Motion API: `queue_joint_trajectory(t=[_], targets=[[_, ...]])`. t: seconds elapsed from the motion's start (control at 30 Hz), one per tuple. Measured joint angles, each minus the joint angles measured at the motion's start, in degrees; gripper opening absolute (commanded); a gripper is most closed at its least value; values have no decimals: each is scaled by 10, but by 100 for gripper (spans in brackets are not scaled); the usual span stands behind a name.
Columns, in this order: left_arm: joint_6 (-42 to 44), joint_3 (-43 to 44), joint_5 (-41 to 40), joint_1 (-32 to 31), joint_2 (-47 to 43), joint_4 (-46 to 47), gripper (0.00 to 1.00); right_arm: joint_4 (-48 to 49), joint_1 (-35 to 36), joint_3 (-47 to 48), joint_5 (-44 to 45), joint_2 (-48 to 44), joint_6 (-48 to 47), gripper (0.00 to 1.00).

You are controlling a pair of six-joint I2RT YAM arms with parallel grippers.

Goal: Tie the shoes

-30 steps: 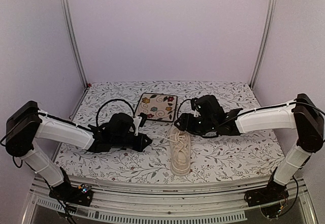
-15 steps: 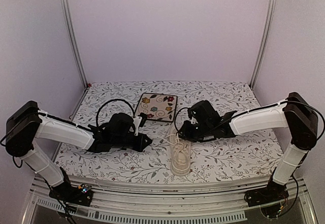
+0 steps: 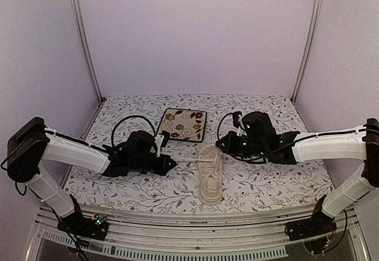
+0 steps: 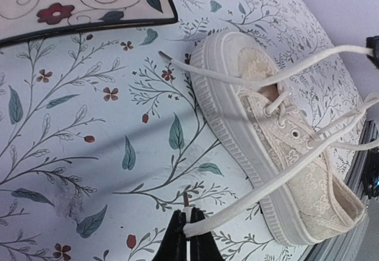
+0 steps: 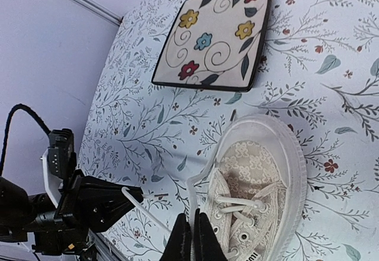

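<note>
The cream shoe (image 3: 210, 181) lies on the floral cloth between the arms, heel toward the near edge. My left gripper (image 3: 173, 164) is just left of it, low over the cloth. In the left wrist view the left gripper (image 4: 189, 230) is shut on one lace's end, and that lace (image 4: 278, 181) runs taut across the shoe (image 4: 296, 154). My right gripper (image 3: 221, 145) hangs by the shoe's toe. The right wrist view shows the right gripper (image 5: 192, 228) shut on the other lace (image 5: 190, 199) beside the shoe (image 5: 260, 172). A free lace tip (image 4: 161, 54) rests on the cloth.
The square floral plate (image 3: 184, 123) with a dark rim lies just behind the shoe, also in the wrist views as the plate (image 5: 213, 33) and plate (image 4: 89, 12). Lilac walls and metal posts close in the cloth-covered table (image 3: 278, 178).
The right gripper dipped over the shoe's laces, shut on a lace and drew back to the right of the toe. The left gripper kept its hold and place.
</note>
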Motion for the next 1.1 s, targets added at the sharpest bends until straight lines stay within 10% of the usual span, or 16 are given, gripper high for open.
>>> queue_joint_trajectory(t=[0.6,1.1], targets=[[32,115,84,74,130,-15,0,181,32,-110,-125,-83,-205,3],[78,202,151,107,174,-26,0,143,111,6,-324,165,-357,4]])
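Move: The shoe's middle lies about 3 cm left of the right hand, 3 cm back and 10 cm below; that hand already holds a lace. The left hand's lace stretches to the shoe, its middle some 10 cm left of the right hand, level fore-and-aft, 7 cm lower. From the left hand the shoe's middle is about 13 cm right, 4 cm back and 3 cm below, and the flowered tile some 27 cm ahead, 3 cm right and 7 cm below. Back and to the left, after a first lift of some 4 cm, the right hand sweeps its pinched lace across over the shoe, then sinks past the shoe's left side near its close end, turning about 55 degrees counter-clockwise. Meanwhile the left hand, still shut on its own lace, goes about 9 cm forward and slightly right towards the tile, dipping a little and coming back up. ##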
